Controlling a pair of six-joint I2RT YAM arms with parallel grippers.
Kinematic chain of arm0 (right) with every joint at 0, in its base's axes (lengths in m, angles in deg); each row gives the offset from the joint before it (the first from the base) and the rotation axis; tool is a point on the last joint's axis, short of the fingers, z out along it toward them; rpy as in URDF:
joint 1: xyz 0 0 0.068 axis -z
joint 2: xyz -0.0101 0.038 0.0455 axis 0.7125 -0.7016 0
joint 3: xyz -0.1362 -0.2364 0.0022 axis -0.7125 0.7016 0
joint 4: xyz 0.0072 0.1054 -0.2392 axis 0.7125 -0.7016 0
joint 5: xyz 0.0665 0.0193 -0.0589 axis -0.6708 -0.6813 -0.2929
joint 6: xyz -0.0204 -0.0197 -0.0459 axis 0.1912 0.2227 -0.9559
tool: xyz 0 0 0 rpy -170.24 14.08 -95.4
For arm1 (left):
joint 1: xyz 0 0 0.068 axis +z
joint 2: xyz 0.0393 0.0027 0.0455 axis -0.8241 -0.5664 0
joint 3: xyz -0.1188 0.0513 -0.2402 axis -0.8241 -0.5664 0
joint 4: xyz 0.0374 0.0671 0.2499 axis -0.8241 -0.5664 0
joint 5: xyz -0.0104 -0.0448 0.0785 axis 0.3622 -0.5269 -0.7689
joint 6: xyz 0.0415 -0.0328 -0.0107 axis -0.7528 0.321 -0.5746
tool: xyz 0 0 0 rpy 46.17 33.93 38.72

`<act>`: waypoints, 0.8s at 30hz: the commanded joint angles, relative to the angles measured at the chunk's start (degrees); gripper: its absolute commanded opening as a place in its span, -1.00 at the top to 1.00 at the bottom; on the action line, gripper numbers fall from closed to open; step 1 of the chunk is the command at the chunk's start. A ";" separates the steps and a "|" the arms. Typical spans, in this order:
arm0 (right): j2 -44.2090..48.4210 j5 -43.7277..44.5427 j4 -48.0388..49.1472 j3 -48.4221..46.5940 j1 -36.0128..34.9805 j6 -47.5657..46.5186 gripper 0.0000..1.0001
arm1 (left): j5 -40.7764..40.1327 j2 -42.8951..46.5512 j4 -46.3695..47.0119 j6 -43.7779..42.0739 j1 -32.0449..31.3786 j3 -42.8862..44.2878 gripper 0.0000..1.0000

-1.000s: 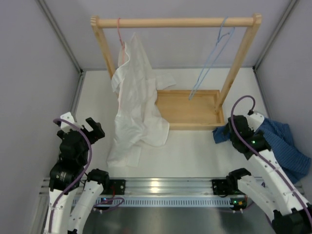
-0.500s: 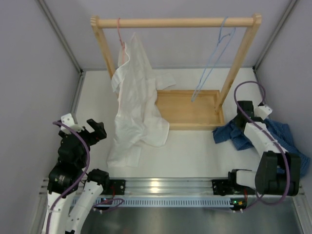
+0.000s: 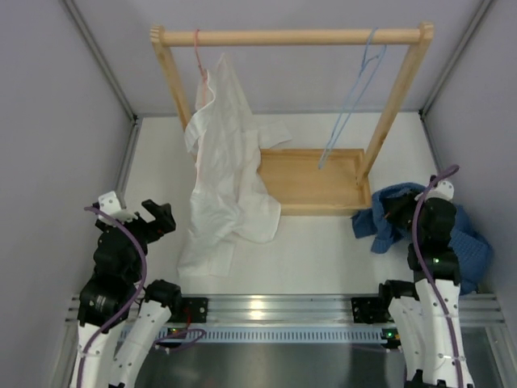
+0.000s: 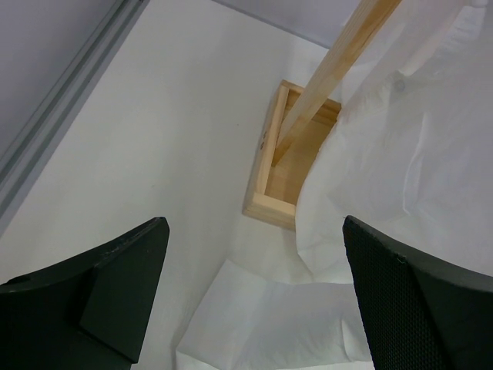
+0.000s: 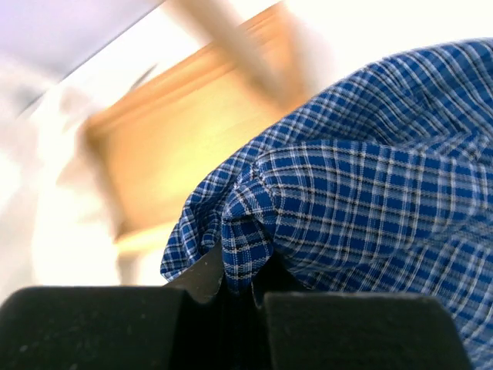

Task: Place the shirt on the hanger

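The dark blue checked shirt (image 3: 386,217) lies crumpled on the table at the right, beside the rack's base. My right gripper (image 3: 404,212) is down in its left part and shut, pinching a raised fold of the checked shirt (image 5: 246,247) between its jaws. The light-blue wire hanger (image 3: 353,90) hangs bare from the right end of the wooden rail, apart from the shirt. My left gripper (image 3: 136,213) hovers open at the left of the table; between its fingers (image 4: 254,231) white cloth, tabletop and part of the wooden rack show below.
A wooden rack (image 3: 291,36) stands at the back, with a tray base (image 3: 311,182). A white shirt (image 3: 226,162) on a pink hanger (image 3: 198,52) hangs at the rail's left end and spills onto the table. Grey walls close in on both sides.
My right arm swung over the blue shirt and its gripper went from open to shut on a fold, bunching the cloth's left part. The left arm hardly moved.
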 commanded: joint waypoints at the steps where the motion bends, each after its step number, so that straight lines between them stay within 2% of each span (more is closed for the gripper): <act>1: 1.63 -32.42 -5.35 -1.73 -2.24 -2.86 1.00 | -0.37 2.79 3.30 -0.46 -0.20 -0.13 -0.96; 2: 2.42 -40.72 -4.05 -0.85 -3.48 -1.28 1.00 | -0.37 3.06 3.30 -0.37 -0.11 -0.13 -0.96; 4: 6.63 -45.45 0.77 0.55 -8.81 5.03 1.00 | -0.37 3.41 3.30 -0.46 -0.11 -0.13 -0.96; 8: 11.83 -44.32 5.88 -0.93 -19.20 12.26 1.00 | -0.46 3.06 3.30 -0.54 -0.02 -0.05 -0.96; 13: 8.68 -37.03 5.55 -2.61 -30.37 13.86 1.00 | 0.60 2.97 3.47 -0.89 0.06 0.39 -0.96; 14: 7.19 -33.03 6.68 -1.99 -32.47 14.12 1.00 | 1.12 2.97 3.56 -1.42 0.06 0.57 -0.96; 16: 0.78 -25.64 8.09 -1.55 -41.95 14.12 1.00 | 5.50 2.45 4.87 -2.65 0.06 0.92 -0.96; 17: -2.03 -15.25 10.01 -1.90 -46.77 14.21 1.00 | 7.00 2.10 5.40 -3.52 0.06 1.01 -0.97; 18: -8.84 -9.66 10.98 -2.86 -51.52 13.60 1.00 | 8.41 1.57 5.75 -3.97 0.24 1.10 -0.96; 19: -12.83 -4.13 11.43 -6.78 -60.70 13.25 1.00 | 10.16 0.26 6.02 -4.32 0.15 1.18 -0.96; 20: -16.26 6.81 11.09 -9.35 -64.10 12.98 1.00 | 10.79 -0.45 6.02 -5.19 0.15 1.45 -0.97; 21: -22.04 10.57 11.08 -11.63 -66.22 12.02 1.00 | 11.23 -1.85 5.85 -5.64 0.24 1.62 -0.96; 24: -26.48 19.45 13.10 -16.57 -67.30 12.62 1.00 | 12.46 -1.95 5.67 -6.43 0.24 1.89 -0.97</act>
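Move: The right hand already holds the blue shirt; the open table before the tray, where it takes it, lies about 29 cm left, 12 back and 15 below. From that hand, the tray's middle is some 27 cm left, 18 ahead, and the blue hanger about 19 left, 16 ahead, 10 above. From the left hand that open spot lies roughly 50 cm right, 5 back, 23 below. Keeping its pinch, the right hand swings the blue shirt about 30 cm left and 12 back, turning counter-clockwise. ##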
